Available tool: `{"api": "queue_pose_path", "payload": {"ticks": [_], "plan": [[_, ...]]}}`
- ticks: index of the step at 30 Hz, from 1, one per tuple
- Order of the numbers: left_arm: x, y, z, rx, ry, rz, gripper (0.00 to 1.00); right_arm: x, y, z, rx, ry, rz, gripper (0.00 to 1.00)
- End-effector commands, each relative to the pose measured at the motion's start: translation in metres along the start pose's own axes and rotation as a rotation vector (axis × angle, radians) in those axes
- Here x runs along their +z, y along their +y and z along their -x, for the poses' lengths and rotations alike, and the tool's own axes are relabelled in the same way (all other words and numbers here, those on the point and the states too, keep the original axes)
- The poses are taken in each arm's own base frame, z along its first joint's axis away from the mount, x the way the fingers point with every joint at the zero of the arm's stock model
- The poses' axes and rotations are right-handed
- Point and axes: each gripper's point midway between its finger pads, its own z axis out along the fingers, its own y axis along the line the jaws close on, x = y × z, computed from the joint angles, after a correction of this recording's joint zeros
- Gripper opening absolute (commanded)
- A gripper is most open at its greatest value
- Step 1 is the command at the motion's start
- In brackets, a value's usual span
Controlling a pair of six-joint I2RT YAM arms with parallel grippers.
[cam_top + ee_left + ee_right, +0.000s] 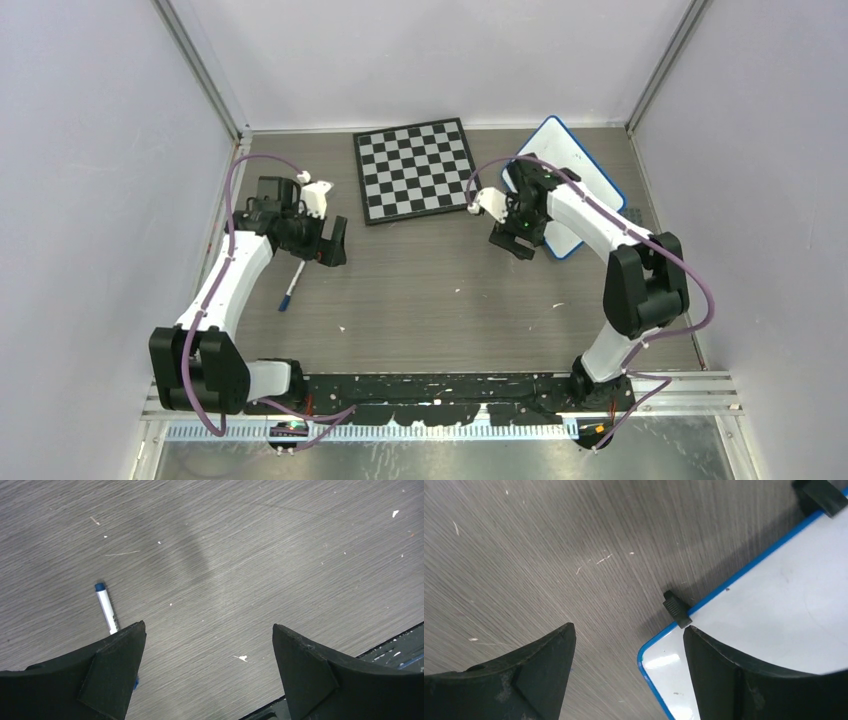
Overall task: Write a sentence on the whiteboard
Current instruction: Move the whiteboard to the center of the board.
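Note:
The whiteboard (572, 150), white with a blue rim, lies at the back right, partly under my right arm. No blue words show on the part of it I can see. My right gripper (516, 240) is open over its near left corner. In the right wrist view the board's rounded corner (659, 662) lies between the jaws of the right gripper (629, 628), next to a black foot (675, 609). A white marker with a blue cap (292, 285) lies on the table on the left. My left gripper (335, 246) is open and empty just beside it. The marker (107, 609) shows left of the left gripper (207, 627).
A black-and-white chessboard (415, 168) lies at the back centre, left of the whiteboard. Grey walls with metal posts close in the table on three sides. The black base rail (450, 385) runs along the near edge. Small white specks dot the table.

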Motion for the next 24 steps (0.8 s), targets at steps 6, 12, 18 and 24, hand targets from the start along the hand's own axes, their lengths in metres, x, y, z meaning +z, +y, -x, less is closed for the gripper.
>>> {"api": "queue_pose_path", "payload": {"ticks": [6, 12, 18, 24], "plan": [[-0.007, -0.012, 0.012, 0.006, -0.028, -0.051, 1.00, 0.023, -0.018, -0.015, -0.343, 0.193, -0.015, 0.72], [-0.007, -0.012, 0.012, 0.004, -0.033, -0.051, 1.00, 0.041, -0.022, -0.034, -0.458, 0.276, -0.033, 0.65], [-0.006, -0.013, 0.012, 0.000, -0.030, -0.059, 1.00, 0.050, -0.028, -0.042, -0.553, 0.318, -0.053, 0.62], [-0.007, -0.013, 0.012, -0.003, -0.030, -0.055, 1.00, 0.060, -0.037, -0.047, -0.633, 0.371, -0.062, 0.57]]}}
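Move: Some 6 cm to the right hand's right, 2 cm ahead and 8 cm below is the near black clip on the whiteboard's left edge. The whiteboard's middle lies about 12 cm ahead and 9 cm right of this hand, the far clip about 13 cm ahead and 2 cm left, and the chessboard's middle 15 cm ahead and 21 cm left. From the left hand the near clip is about 43 cm right, level fore and aft and 12 cm lower. Sinking about 6 cm while sliding 4 cm to its right, the right hand closes in on the near clip at the whiteboard's left edge, then creeps a little forward without dropping further. Meanwhile the wrist tips its fingertips towards the board and turns counter-clockwise, each by some 25 degrees, as the fingers narrow from wide to just over half open; no touch can be seen. ##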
